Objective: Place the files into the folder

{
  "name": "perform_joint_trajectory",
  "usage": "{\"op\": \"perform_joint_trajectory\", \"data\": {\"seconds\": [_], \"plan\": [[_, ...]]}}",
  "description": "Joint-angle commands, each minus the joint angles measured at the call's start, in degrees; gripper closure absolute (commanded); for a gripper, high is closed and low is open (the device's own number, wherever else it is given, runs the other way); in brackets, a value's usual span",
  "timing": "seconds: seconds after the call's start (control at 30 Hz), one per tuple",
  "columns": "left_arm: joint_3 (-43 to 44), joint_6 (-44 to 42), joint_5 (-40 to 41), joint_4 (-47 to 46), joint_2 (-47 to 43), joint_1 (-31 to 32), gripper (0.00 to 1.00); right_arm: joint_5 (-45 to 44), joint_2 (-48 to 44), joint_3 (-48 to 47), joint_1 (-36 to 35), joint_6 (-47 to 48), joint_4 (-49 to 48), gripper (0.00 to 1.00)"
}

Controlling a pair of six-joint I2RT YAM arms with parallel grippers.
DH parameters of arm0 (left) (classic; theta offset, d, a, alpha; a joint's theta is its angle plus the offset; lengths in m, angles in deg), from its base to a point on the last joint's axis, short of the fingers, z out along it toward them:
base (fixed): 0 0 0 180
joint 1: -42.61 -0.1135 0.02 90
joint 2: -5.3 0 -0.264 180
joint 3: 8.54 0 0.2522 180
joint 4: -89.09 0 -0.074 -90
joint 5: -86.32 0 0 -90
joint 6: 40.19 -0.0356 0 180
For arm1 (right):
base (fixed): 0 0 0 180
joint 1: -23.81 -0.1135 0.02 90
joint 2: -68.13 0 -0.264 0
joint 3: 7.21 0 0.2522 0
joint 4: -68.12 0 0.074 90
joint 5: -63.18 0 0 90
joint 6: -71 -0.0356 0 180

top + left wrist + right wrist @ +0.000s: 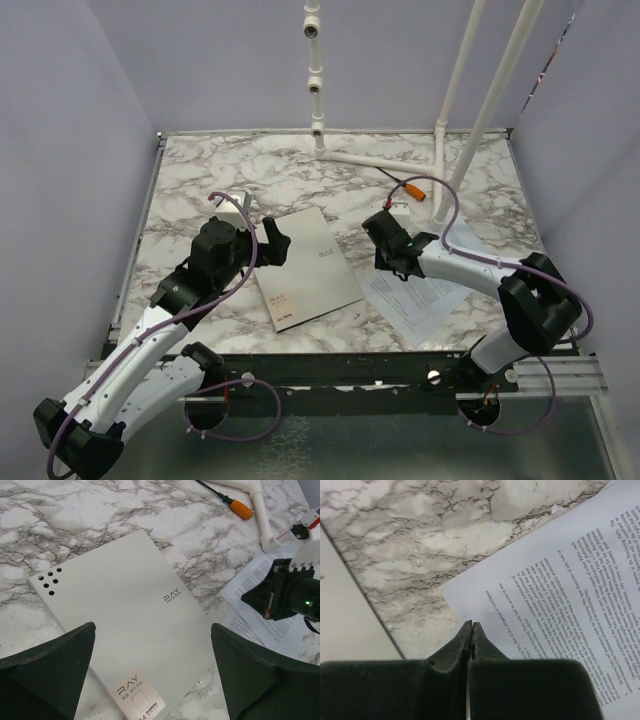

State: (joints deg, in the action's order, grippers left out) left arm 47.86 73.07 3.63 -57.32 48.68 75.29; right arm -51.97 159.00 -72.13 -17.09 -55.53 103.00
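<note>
The folder (305, 268) lies closed on the marble table, grey-beige cover up, with a pale pink-beige printed label near its front corner. It also shows in the left wrist view (125, 615) and as a strip in the right wrist view (340, 615). The files (415, 295) are loose printed white sheets lying to the right of it, seen too in the wrist views (260, 620) (555, 595). My left gripper (272, 240) is open and empty over the folder's left edge (152, 680). My right gripper (386, 262) is shut, its tips (471, 626) over the near corner of the top sheet, holding nothing visible.
An orange-handled tool (413, 190) lies behind the papers, also in the left wrist view (240, 509). A white pipe frame (380, 160) stands at the back right. Grey walls close in the table's sides. A metal rail (400, 365) runs along the near edge.
</note>
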Motion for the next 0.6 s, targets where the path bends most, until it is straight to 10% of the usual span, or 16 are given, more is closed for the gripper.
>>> {"op": "perform_joint_trajectory", "data": {"seconds": [0.0, 0.57], "plan": [[-0.4, 4.4, 4.0, 2.8, 0.2, -0.3, 0.01, 2.3, -6.4, -0.8, 0.0, 0.7, 1.7, 0.99], [-6.5, 23.0, 11.8, 7.0, 7.8, -1.7, 0.01, 13.9, -8.6, -7.9, 0.0, 11.3, -2.6, 0.35]]}}
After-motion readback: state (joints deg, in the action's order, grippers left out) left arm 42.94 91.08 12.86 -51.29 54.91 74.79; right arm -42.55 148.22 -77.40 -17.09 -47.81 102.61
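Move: The folder lies flat beneath the left hand, its middle about 6 cm ahead, 4 cm to the right and some 20 cm below. From the right hand, whose shut tips hover just above the papers, the folder's middle is about 21 cm to the left, level fore and aft and 2 cm lower. The upper sheet's middle is some 11 cm right and 3 cm ahead of the right hand, the lower sheet's 8 cm right and 8 cm back, both about 2 cm below. The right hand climbs about 9 cm away from the papers, rising almost straight at first and then drifting some 4 cm left towards the folder, its left side tipping up about 10 degrees, while its shut fingers spread to a little over half open above the gap between folder and sheets. The left hand, fingers still wide open and touching nothing, sinks some 8 cm towards the folder, slowly and then faster, easing a little left as it tips further down and turns counter-clockwise, each by roughly 15 degrees. ##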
